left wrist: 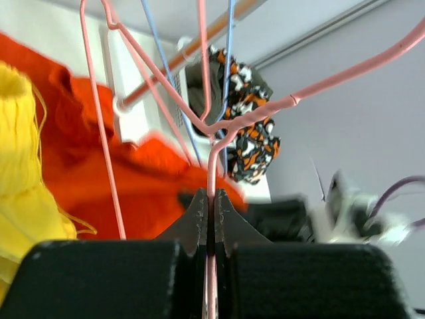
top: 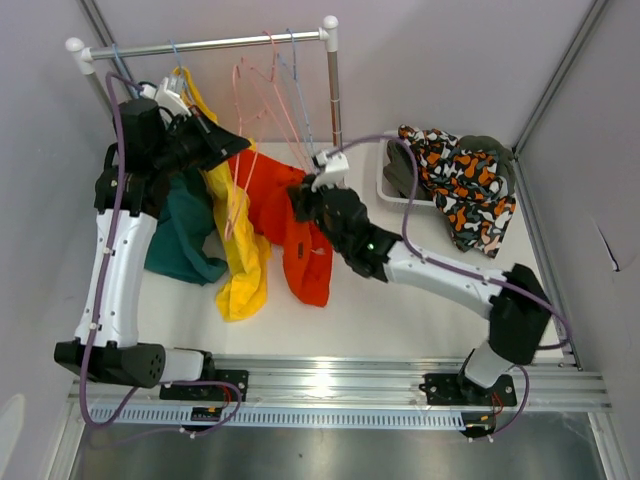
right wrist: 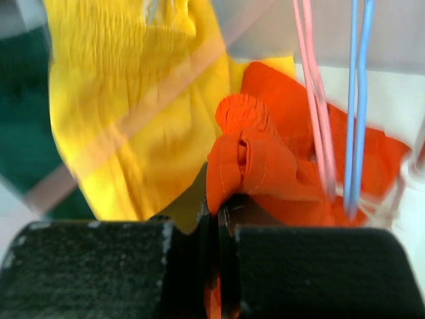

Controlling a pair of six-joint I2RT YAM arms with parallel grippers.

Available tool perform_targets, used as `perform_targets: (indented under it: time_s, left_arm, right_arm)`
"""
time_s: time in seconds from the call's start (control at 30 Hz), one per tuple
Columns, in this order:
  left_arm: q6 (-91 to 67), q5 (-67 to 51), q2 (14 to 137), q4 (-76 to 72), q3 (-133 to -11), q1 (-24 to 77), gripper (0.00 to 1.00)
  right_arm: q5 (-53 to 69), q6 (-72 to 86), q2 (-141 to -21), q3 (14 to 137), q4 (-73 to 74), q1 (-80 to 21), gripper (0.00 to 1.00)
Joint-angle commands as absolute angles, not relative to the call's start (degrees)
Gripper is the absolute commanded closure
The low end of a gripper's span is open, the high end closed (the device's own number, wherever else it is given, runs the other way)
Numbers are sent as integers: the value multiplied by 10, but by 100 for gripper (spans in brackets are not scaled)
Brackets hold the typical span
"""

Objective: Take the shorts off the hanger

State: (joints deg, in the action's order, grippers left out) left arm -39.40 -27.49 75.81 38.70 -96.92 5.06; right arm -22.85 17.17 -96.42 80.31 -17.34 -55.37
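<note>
The red-orange shorts [top: 300, 235] hang from my right gripper down to the table. My right gripper [top: 303, 203] is shut on a bunched fold of their waistband [right wrist: 255, 166]. My left gripper [top: 240, 145] is shut on the pink hanger's wire [left wrist: 212, 166], which runs straight between the jaws. The yellow shorts [top: 243, 265] and teal shorts [top: 185, 235] hang to the left of the red-orange pair. The orange-black-white patterned shorts [top: 462, 185] lie over the dark olive ones [top: 485, 148] at the right.
A clothes rack with a metal rail [top: 210, 44] and a white-capped post [top: 333, 90] stands at the back. More pink and blue wire hangers [top: 290, 90] hang from it. A white bin [top: 385, 185] under the patterned shorts sits at the right.
</note>
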Motion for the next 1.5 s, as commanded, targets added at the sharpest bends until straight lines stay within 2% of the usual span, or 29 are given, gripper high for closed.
perform_targets:
  time_s: [0.0,0.07,0.23,0.33,0.4,0.6,0.7,1.13,1.23,1.37,1.4,1.47]
  left_arm:
    - [-374,-252,782,381,-1043,47,100]
    - [-367,-227,799,388,-1063,46,100]
    - [-355,-194,862,404,-1158,42,100]
    - [-358,-192,877,408,-1174,40,100]
    - [-360,-194,875,396,-1164,40,100]
    - [-355,-200,856,381,-1117,40,100]
    - [-352,-200,846,374,-1093,40,100]
    - [-359,-222,825,342,-1031,41,100]
    - [-357,-224,824,344,-1028,41,100]
    - [-350,-222,828,352,-1031,43,100]
    - [-349,-221,829,352,-1032,43,100]
    - [-350,-217,831,350,-1032,43,100]
  right_arm:
    - [-260,211,-846,689,-188,-595,100]
    - [-292,216,-803,624,-178,-624,100]
    - [-412,173,-656,574,-143,-632,100]
    - [-398,102,-613,584,-161,-563,100]
    - [-363,85,-611,623,-152,-467,100]
    - [-216,83,-715,780,-162,-244,100]
    - [-178,84,-811,909,-152,-187,100]
    - [-140,91,-1197,1433,-205,-82,100]
    - [-166,101,-1227,1442,-296,-57,100]
    - [-177,133,-1245,1473,-300,-22,100]
    - [-175,127,-1241,1461,-301,-18,100]
    - [-154,120,-1210,1356,-336,-19,100]
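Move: The red shorts are already pinched in the right hand; the basket they go to lies about 34 cm ahead, 46 cm to the right and 30 cm below. The rack's right post stands some 33 cm ahead and 12 cm to the right, its middle slightly below the hand; the yellow shorts hang about 5 cm ahead, 14 cm left and 8 cm lower. From the left hand, which keeps the pink hanger, the basket is some 35 cm ahead, 57 cm right and 38 cm down. The right hand keeps its pinch on the red shorts, dips back about 10 cm towards the robot, then sweeps them far to the right, forward and up towards the space over the basket, turning clockwise some 45 degrees and tipping its fingers up about 35 degrees, easing downward slightly at the end. The left hand, still gripping the pink hanger, pushes forward about 6 cm while rising, then sinks to a little below where it began. ##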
